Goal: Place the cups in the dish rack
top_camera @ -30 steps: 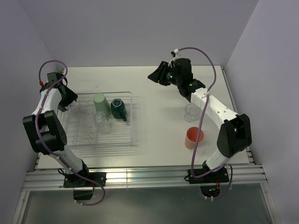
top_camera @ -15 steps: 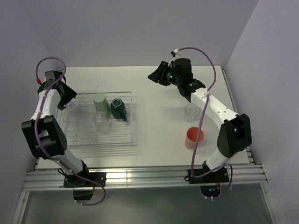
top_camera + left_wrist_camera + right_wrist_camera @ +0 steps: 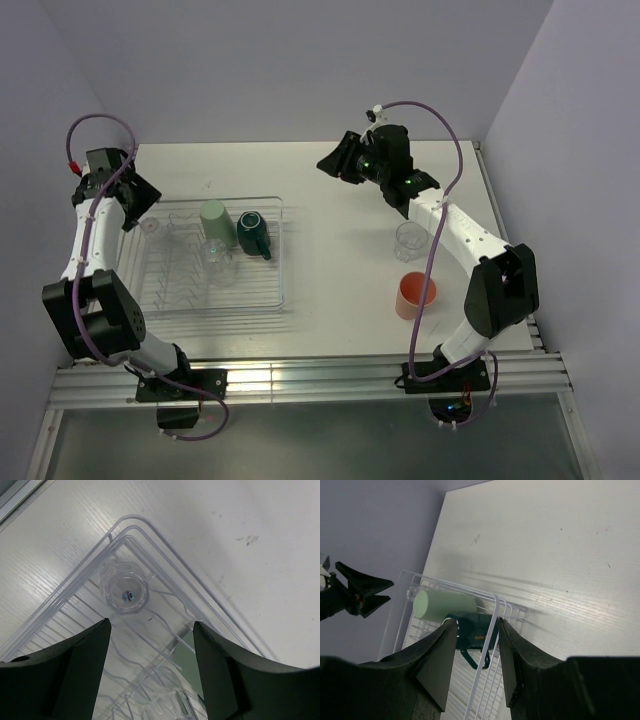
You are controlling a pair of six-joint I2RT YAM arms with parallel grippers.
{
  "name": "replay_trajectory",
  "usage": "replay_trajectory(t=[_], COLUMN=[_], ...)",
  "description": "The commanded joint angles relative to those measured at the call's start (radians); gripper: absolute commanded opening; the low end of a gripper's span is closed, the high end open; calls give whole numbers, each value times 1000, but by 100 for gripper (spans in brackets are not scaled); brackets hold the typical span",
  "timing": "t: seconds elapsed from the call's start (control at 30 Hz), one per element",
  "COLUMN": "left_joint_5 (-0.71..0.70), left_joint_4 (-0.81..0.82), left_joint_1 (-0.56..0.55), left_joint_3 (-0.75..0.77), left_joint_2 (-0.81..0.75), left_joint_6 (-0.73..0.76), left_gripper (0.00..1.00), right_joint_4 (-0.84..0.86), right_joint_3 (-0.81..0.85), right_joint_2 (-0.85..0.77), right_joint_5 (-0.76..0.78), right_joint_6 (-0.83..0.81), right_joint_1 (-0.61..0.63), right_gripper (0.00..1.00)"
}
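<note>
The dish rack lies left of centre. In it are a pale green tumbler, a dark teal mug upside down and a clear glass. Another clear glass stands upside down in the rack's far left corner. My left gripper hovers above that corner, open and empty. A clear glass and a salmon-pink tumbler stand on the table at the right. My right gripper hangs high over the far middle, open and empty, with the mug far below.
Walls close in the table at the back and on both sides. The right arm's forearm passes just behind the loose clear glass. The rack's raised rim runs below the right gripper's view.
My left gripper has drawn back and up toward the far left, away from the clear glass, which stays in the rack's corner. The right arm has not moved.
</note>
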Motion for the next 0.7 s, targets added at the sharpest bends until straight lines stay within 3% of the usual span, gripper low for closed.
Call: replay_trajectory(t=[0.0,0.2,0.43,0.67], left_joint_5=[42,112,209,298], left_joint_4=[7,28,62,132], left_joint_1=[-21,-133,-366,-471], left_joint_3=[22,49,79,6], left_joint_2=[-87,-170,-225,-280], left_joint_6=[4,28,65,91], left_gripper=[73,75,76,77], right_joint_4=[-5,-118,-348,-585], right_joint_3=[25,30,27,-33], right_joint_2=[-33,-82,-168,-257], right_joint_5=[46,181,420,620], right_joint_6=[-33,-65,-119,-141], right_joint_1=[6,6,4,1], right_gripper=[46,46,46,48])
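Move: The clear glass still on the table is next: from my right hand it stands about 5 cm back, 23 cm to the right and 23 cm down, with the orange cup some 16 cm nearer my bases beyond it. From my left hand that glass is roughly 66 cm right and 12 cm down, about level. The racked small glass sits 9 cm under my left hand; the light green cup is 16 cm right, the dark green mug 25 cm right, both about 9 cm down. My left hand, already clear of the small glass and still open, rises and then sweeps about 21 cm right across the rack, climbing 11 cm in all, turning clockwise nearly 40 degrees with its fingers tipping up. Meanwhile my right hand goes some 11 cm right and slightly back towards the table's clear glass, turning clockwise and tipping its half-open fingers down. ##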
